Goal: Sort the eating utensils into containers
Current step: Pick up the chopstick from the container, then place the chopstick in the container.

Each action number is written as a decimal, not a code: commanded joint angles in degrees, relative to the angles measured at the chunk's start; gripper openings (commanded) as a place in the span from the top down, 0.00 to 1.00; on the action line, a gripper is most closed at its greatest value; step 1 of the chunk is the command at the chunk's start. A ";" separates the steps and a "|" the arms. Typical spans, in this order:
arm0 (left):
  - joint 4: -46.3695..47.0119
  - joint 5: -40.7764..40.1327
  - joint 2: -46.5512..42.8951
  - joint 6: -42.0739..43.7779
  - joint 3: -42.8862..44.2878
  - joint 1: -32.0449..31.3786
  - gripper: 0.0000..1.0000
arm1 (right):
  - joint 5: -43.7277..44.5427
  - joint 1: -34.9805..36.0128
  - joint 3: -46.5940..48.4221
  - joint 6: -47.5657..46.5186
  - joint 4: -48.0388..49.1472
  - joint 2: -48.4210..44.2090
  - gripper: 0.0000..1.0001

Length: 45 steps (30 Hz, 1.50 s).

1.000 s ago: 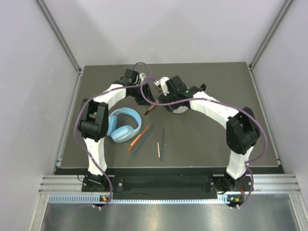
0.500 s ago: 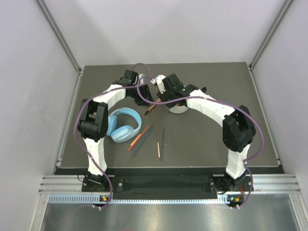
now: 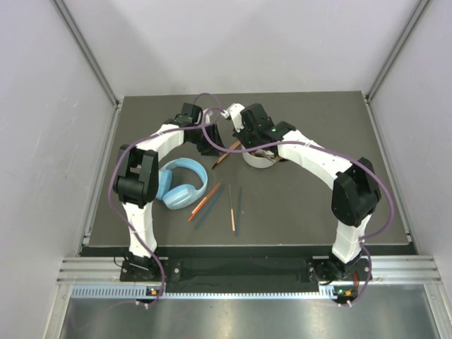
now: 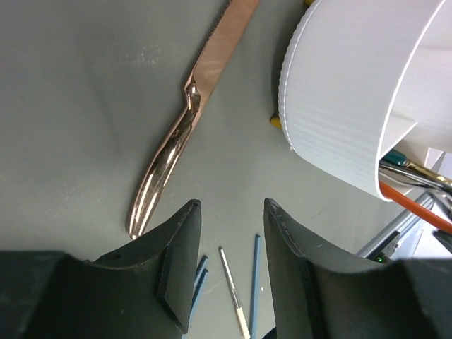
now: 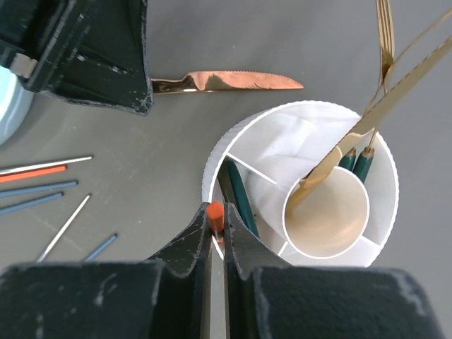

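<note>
The round white divided container [image 5: 381, 152] stands at mid-table [image 3: 260, 159]. Its middle cup holds gold utensils [image 5: 381, 92], and utensils with dark teal handles [image 5: 240, 194] stand in its outer compartments. My right gripper [image 5: 217, 212] hovers over the container's near rim, shut on the end of an orange chopstick [image 5: 215, 214]. My left gripper [image 4: 232, 205] hangs open and empty just left of the container [image 4: 346, 92], beside a bronze knife [image 4: 183, 127] lying flat on the table. Several orange, teal and silver chopsticks [image 3: 232, 208] lie loose on the mat nearer the front.
Light blue headphones [image 3: 182, 183] rest on the left of the dark mat, near the left arm. Both wrists crowd together at the back centre [image 3: 226, 134], with purple cables looping over them. Grey walls close in the table on three sides.
The right gripper's jaws have closed onto the orange chopstick at the container's rim. The right wrist has shifted slightly back and left. The left arm has stayed still.
</note>
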 commanded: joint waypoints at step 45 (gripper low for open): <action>-4.94 1.45 2.04 2.02 4.59 -7.98 0.54 | -2.31 1.21 7.90 -3.30 13.24 2.00 1.00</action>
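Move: My right hand already grips the orange chopstick, with the white container's middle about 3 cm ahead, 5 cm right and 9 cm below it. The copper knife lies some 6 cm ahead of that hand and 4 cm left, on the table. My left hand, half open and empty, has the container roughly 14 cm to its right and 1 cm back. From it the headphones lie about 12 cm back and 12 cm left. I keep the chopstick pinched in my right hand and draw it straight up about 10 cm above the container, tilting the fingers slightly upward, then ease forward and left while sinking a little. Meanwhile my left hand, fingers still half open, crosses the copper knife about 7 cm rightward to close on the container's left side, then drifts back and down. ##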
